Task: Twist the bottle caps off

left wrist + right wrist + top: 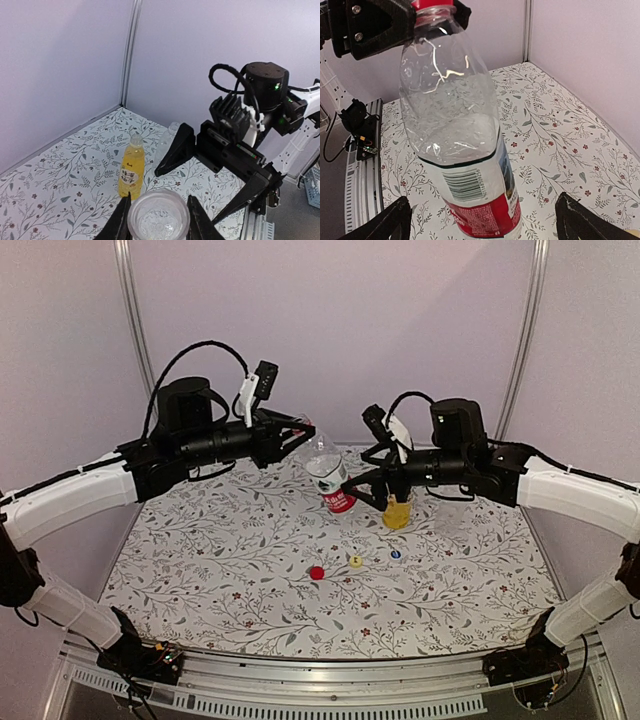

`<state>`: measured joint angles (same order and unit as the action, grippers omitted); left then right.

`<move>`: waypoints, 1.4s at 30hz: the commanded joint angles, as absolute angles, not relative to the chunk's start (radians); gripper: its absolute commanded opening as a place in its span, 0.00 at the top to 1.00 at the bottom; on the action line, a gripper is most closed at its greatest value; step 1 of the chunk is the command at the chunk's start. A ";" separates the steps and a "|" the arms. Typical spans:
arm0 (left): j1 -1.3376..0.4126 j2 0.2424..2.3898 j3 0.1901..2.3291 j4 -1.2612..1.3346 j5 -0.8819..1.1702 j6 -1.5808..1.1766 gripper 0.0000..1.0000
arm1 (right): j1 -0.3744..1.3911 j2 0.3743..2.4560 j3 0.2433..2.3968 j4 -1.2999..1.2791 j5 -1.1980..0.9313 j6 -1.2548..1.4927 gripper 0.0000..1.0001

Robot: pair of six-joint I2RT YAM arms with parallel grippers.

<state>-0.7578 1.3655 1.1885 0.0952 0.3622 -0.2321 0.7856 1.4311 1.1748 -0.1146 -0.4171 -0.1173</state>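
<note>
My left gripper [303, 432] is shut on the neck of the clear bottle with the red-and-white label [331, 483] and holds it tilted above the table. That bottle [455, 125] fills the right wrist view, with a red ring at its neck. My right gripper [366, 494] is open, its fingers [395, 222] wide on either side of the label, touching nothing. The red cap [316, 573], yellow cap [355, 561] and blue cap [395, 554] lie loose on the table. The yellow-orange bottle [132, 167] stands upright, a clear unlabelled bottle [168, 142] to the right of it.
The table carries a floral cloth [220, 570]. Pale walls with metal corner posts [132, 310] close off the back and sides. A metal rail [330, 690] runs along the near edge between the arm bases.
</note>
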 commanded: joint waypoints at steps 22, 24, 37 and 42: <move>-0.726 1.724 1.283 0.025 0.049 -0.051 1.00 | 0.734 1.321 1.141 -0.133 -0.121 -0.012 0.01; -0.728 1.734 1.285 0.026 0.049 -0.048 1.00 | 0.733 1.325 1.138 -0.134 -0.123 -0.012 0.01; -0.734 1.769 1.278 0.021 0.033 -0.029 0.89 | 0.730 1.342 1.113 -0.106 -0.133 -0.005 0.01; -0.736 1.775 1.285 0.004 0.037 -0.027 0.78 | 0.728 1.341 1.106 -0.104 -0.129 -0.005 0.01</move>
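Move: Below the left hand, which holds the uncapped red-label bottle by its neck, lies the clear table spot for it: about 36 cm down, 10 cm ahead and 1 cm right. On the table, the red cap is 2 cm back and level sideways; the yellow cap 2 cm ahead, 8 cm right. The yellow bottle stands 13 cm ahead, 16 cm right. From the empty right hand that spot is some 13 cm ahead, 7 cm left, 28 cm down. Lowering the red-label bottle by its neck, the left hand sinks about 16 cm and swings 10 cm forward onto the clear table beyond the red cap, rolling its left side up and turning counter-clockwise to right the bottle, then all but stops, still gripping. The wide-open right hand backs off the bottle to the right and forward, turning some 20 degrees clockwise. ##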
